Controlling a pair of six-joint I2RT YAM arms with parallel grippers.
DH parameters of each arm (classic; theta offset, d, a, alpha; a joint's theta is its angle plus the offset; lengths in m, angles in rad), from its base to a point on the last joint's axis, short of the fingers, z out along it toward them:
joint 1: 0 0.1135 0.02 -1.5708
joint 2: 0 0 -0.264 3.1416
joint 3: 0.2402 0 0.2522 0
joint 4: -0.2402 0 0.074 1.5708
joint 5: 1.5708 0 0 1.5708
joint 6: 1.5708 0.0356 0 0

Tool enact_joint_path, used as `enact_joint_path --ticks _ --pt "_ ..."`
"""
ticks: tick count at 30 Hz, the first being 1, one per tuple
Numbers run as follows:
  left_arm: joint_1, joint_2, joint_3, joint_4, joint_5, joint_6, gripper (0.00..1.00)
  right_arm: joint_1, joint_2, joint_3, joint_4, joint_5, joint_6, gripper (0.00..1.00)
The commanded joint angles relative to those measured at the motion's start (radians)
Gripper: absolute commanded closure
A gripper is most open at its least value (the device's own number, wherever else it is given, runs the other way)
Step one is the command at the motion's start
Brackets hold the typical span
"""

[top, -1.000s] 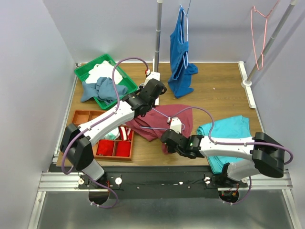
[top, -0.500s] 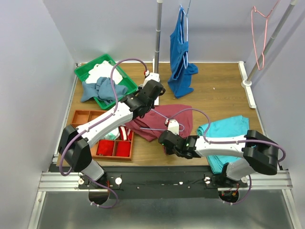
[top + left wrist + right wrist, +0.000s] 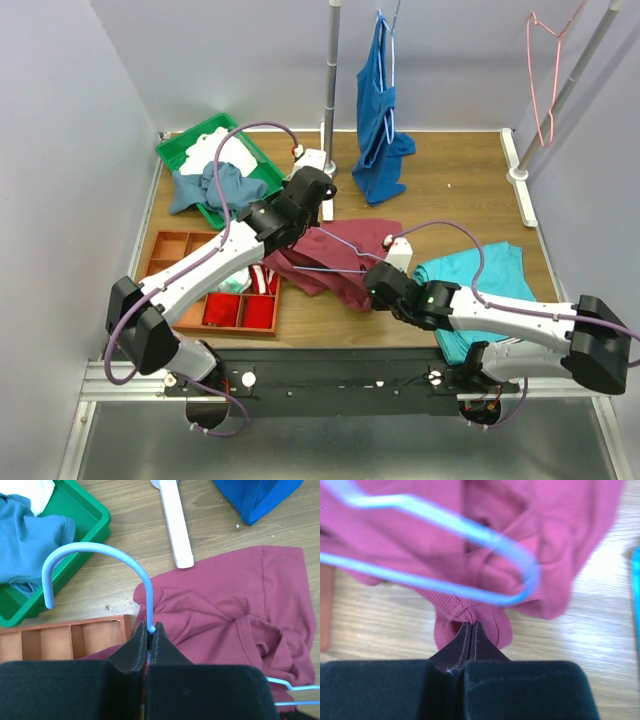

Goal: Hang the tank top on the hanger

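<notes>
The maroon tank top (image 3: pixel 345 255) lies crumpled on the wooden table, between the two arms. The pale blue wire hanger (image 3: pixel 352 244) lies across it. My left gripper (image 3: pixel 298 232) is shut on the hanger's neck just below the hook (image 3: pixel 100 547), its jaws (image 3: pixel 150 632) pinching the wire. My right gripper (image 3: pixel 370 293) is shut on a bunched fold of the tank top's near edge (image 3: pixel 470 612). The hanger's rounded shoulder (image 3: pixel 465 530) hovers over the cloth just beyond its tips (image 3: pixel 471 626).
A green bin (image 3: pixel 190 150) with pale cloths stands back left, a wooden compartment tray (image 3: pixel 175 245) in front of it. A royal-blue top (image 3: pixel 378 130) hangs by the pole (image 3: pixel 332 70). Turquoise trousers (image 3: pixel 480 275) lie right. A pink hanger (image 3: pixel 545 70) hangs far right.
My right gripper has closed on the tank top's edge and pulled back to the right. My left arm has shifted slightly left, still holding the hanger.
</notes>
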Motion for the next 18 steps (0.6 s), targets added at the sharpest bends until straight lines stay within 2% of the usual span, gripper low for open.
enact_joint_path --ticks 1,9,18 --pt "0.008 -0.077 -0.043 0.037 0.019 -0.005 1.00 -0.065 -0.077 -0.049 -0.058 0.017 0.004 0.99" --pt "0.008 -0.158 -0.124 0.067 0.024 0.032 1.00 -0.163 -0.156 -0.030 -0.093 -0.011 -0.053 0.99" --pt "0.006 -0.221 -0.175 0.083 -0.021 0.058 1.00 -0.180 -0.182 0.062 -0.176 0.012 -0.103 0.99"
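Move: The right hand already pinches the tank top's hem; the hanger's right end lies about 5 cm ahead, 2 cm to its right and 5 cm higher, and the folded turquoise shirt is level with it, some 25 cm to the right and 7 cm lower. The left hand holds the hanger below its hook; the tank top's middle lies roughly 8 cm back, 4 cm right and 20 cm below it, with the wooden tray 13 cm back and 22 cm left, equally low. Keeping its pinch on the hem, the right hand draws the cloth about 5 cm to the right, with some 2.5 cm forward and as much up, passing from just left of the hanger's right end to the right of it while turning slightly clockwise. The left hand meanwhile keeps its closed grip below the hook and carries the hanger roughly 3.5 cm back and left, drawing it away from the right hand. ##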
